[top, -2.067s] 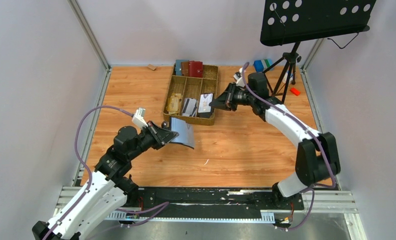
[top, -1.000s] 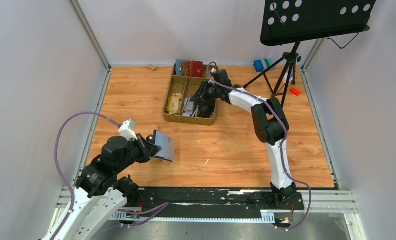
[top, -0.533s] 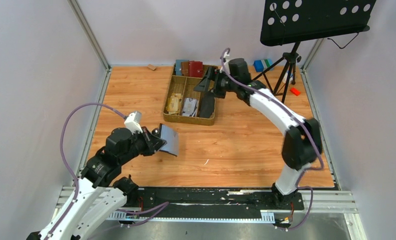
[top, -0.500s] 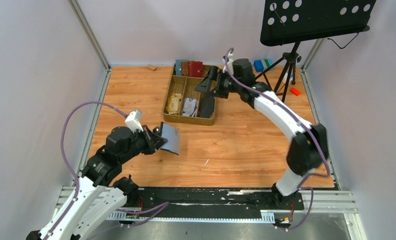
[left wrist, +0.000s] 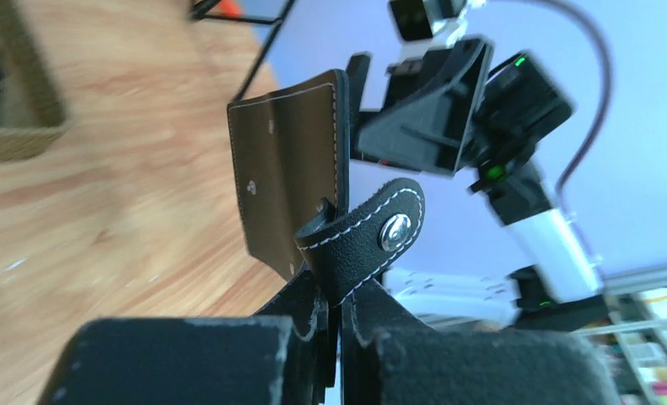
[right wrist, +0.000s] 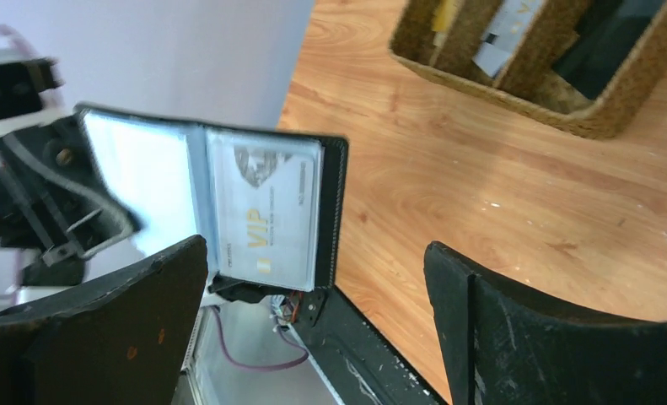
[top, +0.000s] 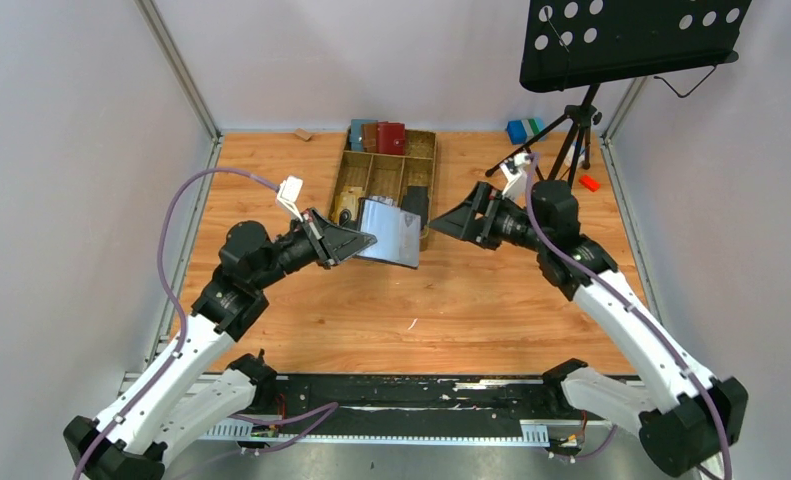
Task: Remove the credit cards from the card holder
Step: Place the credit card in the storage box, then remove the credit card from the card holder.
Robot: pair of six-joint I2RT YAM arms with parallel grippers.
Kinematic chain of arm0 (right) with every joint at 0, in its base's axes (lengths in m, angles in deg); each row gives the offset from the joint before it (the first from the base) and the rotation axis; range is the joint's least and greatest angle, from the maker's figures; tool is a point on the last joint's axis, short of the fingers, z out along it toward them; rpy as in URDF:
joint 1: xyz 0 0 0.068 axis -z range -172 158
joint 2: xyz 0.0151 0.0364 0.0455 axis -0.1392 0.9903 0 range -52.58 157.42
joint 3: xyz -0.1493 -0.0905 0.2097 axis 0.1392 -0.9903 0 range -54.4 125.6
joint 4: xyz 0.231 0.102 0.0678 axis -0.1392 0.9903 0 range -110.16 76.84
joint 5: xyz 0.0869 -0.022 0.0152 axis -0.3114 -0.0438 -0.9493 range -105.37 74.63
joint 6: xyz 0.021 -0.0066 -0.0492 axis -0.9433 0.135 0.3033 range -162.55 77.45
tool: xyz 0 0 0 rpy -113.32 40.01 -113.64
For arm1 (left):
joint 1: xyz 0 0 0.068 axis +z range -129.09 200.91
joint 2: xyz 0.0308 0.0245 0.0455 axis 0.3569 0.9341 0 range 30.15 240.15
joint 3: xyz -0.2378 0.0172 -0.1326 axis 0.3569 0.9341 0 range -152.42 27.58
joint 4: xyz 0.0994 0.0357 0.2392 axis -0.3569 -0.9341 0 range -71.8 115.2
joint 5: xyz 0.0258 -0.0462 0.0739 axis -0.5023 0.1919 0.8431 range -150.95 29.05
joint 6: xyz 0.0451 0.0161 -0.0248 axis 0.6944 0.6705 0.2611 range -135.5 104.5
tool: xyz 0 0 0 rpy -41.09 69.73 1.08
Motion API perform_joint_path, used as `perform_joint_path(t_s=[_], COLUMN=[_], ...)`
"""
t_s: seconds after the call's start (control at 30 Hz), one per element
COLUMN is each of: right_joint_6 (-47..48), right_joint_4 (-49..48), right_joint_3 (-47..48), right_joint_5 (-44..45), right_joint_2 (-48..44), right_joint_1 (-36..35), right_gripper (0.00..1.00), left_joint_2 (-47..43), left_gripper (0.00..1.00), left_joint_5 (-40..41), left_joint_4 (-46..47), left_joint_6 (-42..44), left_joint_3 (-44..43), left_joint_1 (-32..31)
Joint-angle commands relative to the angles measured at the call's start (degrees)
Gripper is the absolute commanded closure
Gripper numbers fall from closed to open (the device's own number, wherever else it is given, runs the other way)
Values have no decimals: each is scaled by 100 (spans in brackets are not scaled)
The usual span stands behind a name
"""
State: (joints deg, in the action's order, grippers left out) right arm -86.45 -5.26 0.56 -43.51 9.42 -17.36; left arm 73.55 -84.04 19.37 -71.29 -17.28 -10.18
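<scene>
My left gripper (top: 363, 241) is shut on the black card holder (top: 391, 234) and holds it open in the air in front of the woven tray. The left wrist view shows my jaws (left wrist: 340, 297) clamped on its edge, with the closure tab (left wrist: 372, 234) curling above them. My right gripper (top: 443, 224) is open and empty, just right of the holder and facing it. In the right wrist view the holder (right wrist: 336, 211) sits between my spread fingers (right wrist: 94, 329), apart from them, with a whitish credit card (right wrist: 264, 211) marked VIP in its sleeve page.
The woven tray (top: 343, 172) stands behind the holder, with red, brown and blue wallets (top: 377, 136) at its back and a long black flat piece (top: 416, 203). Loose cards (right wrist: 500, 42) lie in a tray compartment. A music stand (top: 571, 130) stands at the back right.
My left arm raised the holder and carried it right, toward the tray's front. My right arm swung away from the tray and now faces the holder with open jaws.
</scene>
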Motion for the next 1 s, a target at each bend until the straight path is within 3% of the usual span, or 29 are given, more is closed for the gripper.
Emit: perform_joint_path(t_s=[0.0, 0.1, 0.23, 0.43, 0.63, 0.73, 0.83, 0.97], right_joint_6=[-56, -582, -1256, -1305, -2429, -2995, -3087, -3243], right_joint_4=[-147, -600, -1807, -1651, -3335, -4012, -4056, -4065], right_joint_3=[-107, -563, -1111, -989, -1224, -1377, -1267, -1078], right_joint_5=[-600, -828, -867, -952, -1171, -1056, -1098, -1307], right_joint_2=[-726, -1106, -1466, -1154, -1095, -1207, -1193, -993], right_joint_1=[-17, -20, -17, -18, -21, -20, -17, -21], right_gripper=[0, 2, 6, 8, 23, 36, 47, 50], left_joint_2=[-94, 32, 187, 83, -132, -196, -188, -84], left_gripper=[100, 100, 100, 100, 100, 100, 100, 100], left_joint_5=[-410, -380, -534, -425, -265, -211, -201, -230], left_joint_4=[2992, 3972, 4141, 4369, 4274, 4127, 4145, 4418], left_joint_6=[-1878, -2472, -2596, -2851, -3017, -2993, -3018, -3159], left_joint_3=[711, 1058, 963, 979, 1019, 956, 969, 1007], left_joint_1=[24, 25, 26, 24, 24, 25, 24, 25])
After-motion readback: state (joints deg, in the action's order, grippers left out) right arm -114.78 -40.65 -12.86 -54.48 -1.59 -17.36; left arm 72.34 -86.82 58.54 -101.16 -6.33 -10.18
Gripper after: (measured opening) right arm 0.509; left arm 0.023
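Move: The VIP card, in the right half of the open card holder, lies about 9 cm to the left of my open right hand, 2 cm back and 4 cm below it. From there the storage box's middle is some 22 cm ahead, 14 cm left and 24 cm down. From my left hand, which pinches the holder's flap, the card is about 8 cm right, 1 cm ahead and 5 cm lower. I lift the card holder about 8 cm with my left hand, easing slightly back and tipping its fingers up some 30 degrees, flap still pinched. My right hand rises about 9 cm and draws back 5 cm, tilts its fingers up to about level, and closes from wide open to half around the holder's card-side edge, not yet gripping. ##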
